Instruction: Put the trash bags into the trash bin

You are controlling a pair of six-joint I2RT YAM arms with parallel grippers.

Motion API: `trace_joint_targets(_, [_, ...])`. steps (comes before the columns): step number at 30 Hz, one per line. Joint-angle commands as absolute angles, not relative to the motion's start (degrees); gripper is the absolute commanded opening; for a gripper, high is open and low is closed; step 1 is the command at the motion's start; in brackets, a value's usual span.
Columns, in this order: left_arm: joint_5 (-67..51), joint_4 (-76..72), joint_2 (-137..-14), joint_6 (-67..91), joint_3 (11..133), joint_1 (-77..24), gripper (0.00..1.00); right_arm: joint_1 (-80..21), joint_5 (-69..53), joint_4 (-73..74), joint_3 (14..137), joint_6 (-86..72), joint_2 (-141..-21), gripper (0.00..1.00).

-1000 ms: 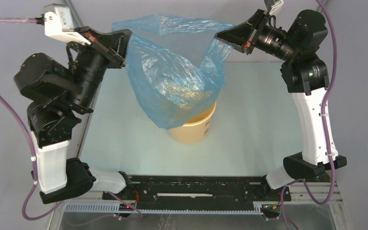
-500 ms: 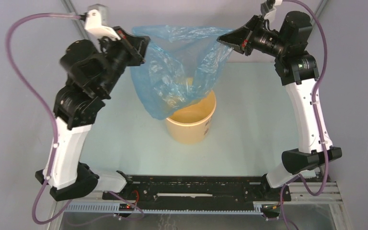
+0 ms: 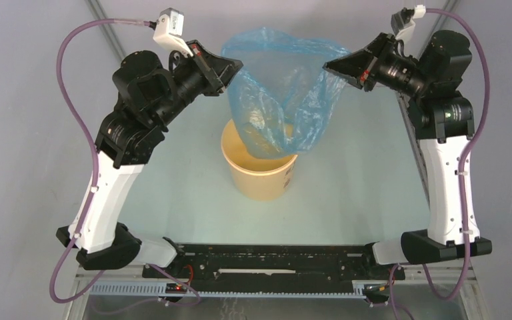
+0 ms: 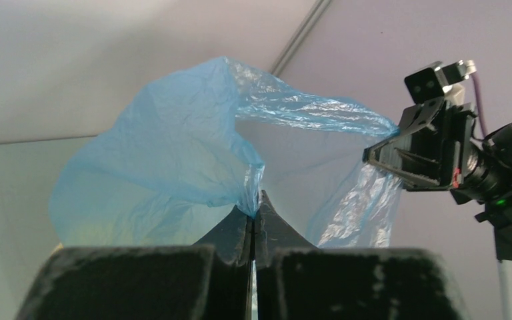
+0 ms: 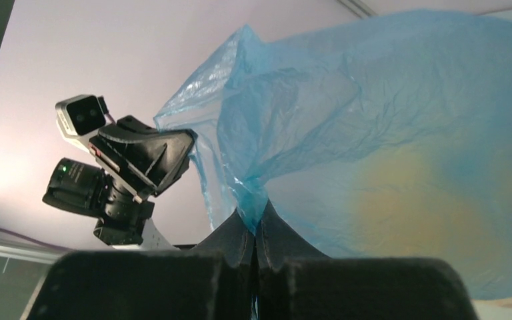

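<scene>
A thin light-blue trash bag point(image 3: 280, 87) hangs stretched between my two grippers, its lower end above the pale yellow trash bin point(image 3: 261, 179) at the table's middle. My left gripper point(image 3: 238, 65) is shut on the bag's left edge, the film pinched at its tips point(image 4: 256, 202). My right gripper point(image 3: 327, 66) is shut on the right edge point(image 5: 255, 217). In the right wrist view the bin's yellow shows through the bag point(image 5: 400, 133). The left wrist view shows the bag point(image 4: 167, 167) spread open, with the right gripper point(image 4: 368, 157) beyond it.
The pale green table top point(image 3: 347, 193) surrounds the bin. A black rail point(image 3: 273, 257) with both arm bases runs along the near edge. Grey walls stand behind and at the sides.
Both grippers carried the bag rightward and nearer each other. The bag, which draped over the bin's left rim, now hangs narrower with its bottom above the bin.
</scene>
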State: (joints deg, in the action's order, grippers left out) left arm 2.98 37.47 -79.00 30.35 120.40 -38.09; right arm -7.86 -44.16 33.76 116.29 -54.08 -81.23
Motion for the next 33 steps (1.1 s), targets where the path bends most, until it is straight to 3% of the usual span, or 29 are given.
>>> trace_joint_targets(1, [1.3, 35.3, -75.8, 33.6, 118.8, -39.1, 0.00, -7.7, -47.6, 35.0, 110.7, -54.0, -79.3, 0.00])
trace_joint_targets(9, [9.3, 37.6, -69.0, 35.0, 114.0, -39.7, 0.00, -10.7, -50.4, 32.9, 107.0, -56.3, -79.5, 0.00])
trace_joint_targets(19, [9.3, 38.9, -64.7, 37.4, 108.4, -39.6, 0.03, -16.6, -51.3, 31.4, 107.9, -59.3, -79.6, 0.00])
trace_joint_targets(24, [7.5, 38.3, -63.1, 38.9, 104.6, -39.1, 0.35, -7.0, -50.5, 25.9, 95.2, -66.9, -73.1, 0.00])
trace_joint_targets(26, [7.0, 38.6, -62.3, 38.8, 104.2, -38.1, 0.55, -5.2, -51.8, 23.8, 91.1, -69.4, -72.4, 0.00])
trace_joint_targets(30, [4.7, 41.3, -62.2, 37.0, 107.0, -34.1, 0.86, -4.9, -51.3, 26.0, 91.0, -66.2, -73.1, 0.00])
trace_joint_targets(33, [3.8, 45.3, -63.0, 36.1, 110.8, -30.5, 0.98, -4.3, -51.2, 27.8, 93.2, -64.4, -74.4, 0.00])
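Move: Both hands hold the mouth of the trash bag high over the table. From the left hand, the trash bin's middle is about 4 cm right, 7 cm back and 36 cm below. The bag's middle hangs some 9 cm right of that hand, 2 cm ahead and 10 cm down. From the right hand, the bin is roughly 13 cm left, 9 cm back and 35 cm below, and the bag's middle 9 cm left, level fore and aft, 10 cm down. The left fingers end their pinch on the bag's rim, opening wide after the hand has drawn back and left about 5 cm each and while it then sinks some 4 cm. The right hand keeps its pinch and goes down about 10 cm towards the bin, swinging left and slightly back midway, then right again, its fingers tipping some 20 degrees downward. ##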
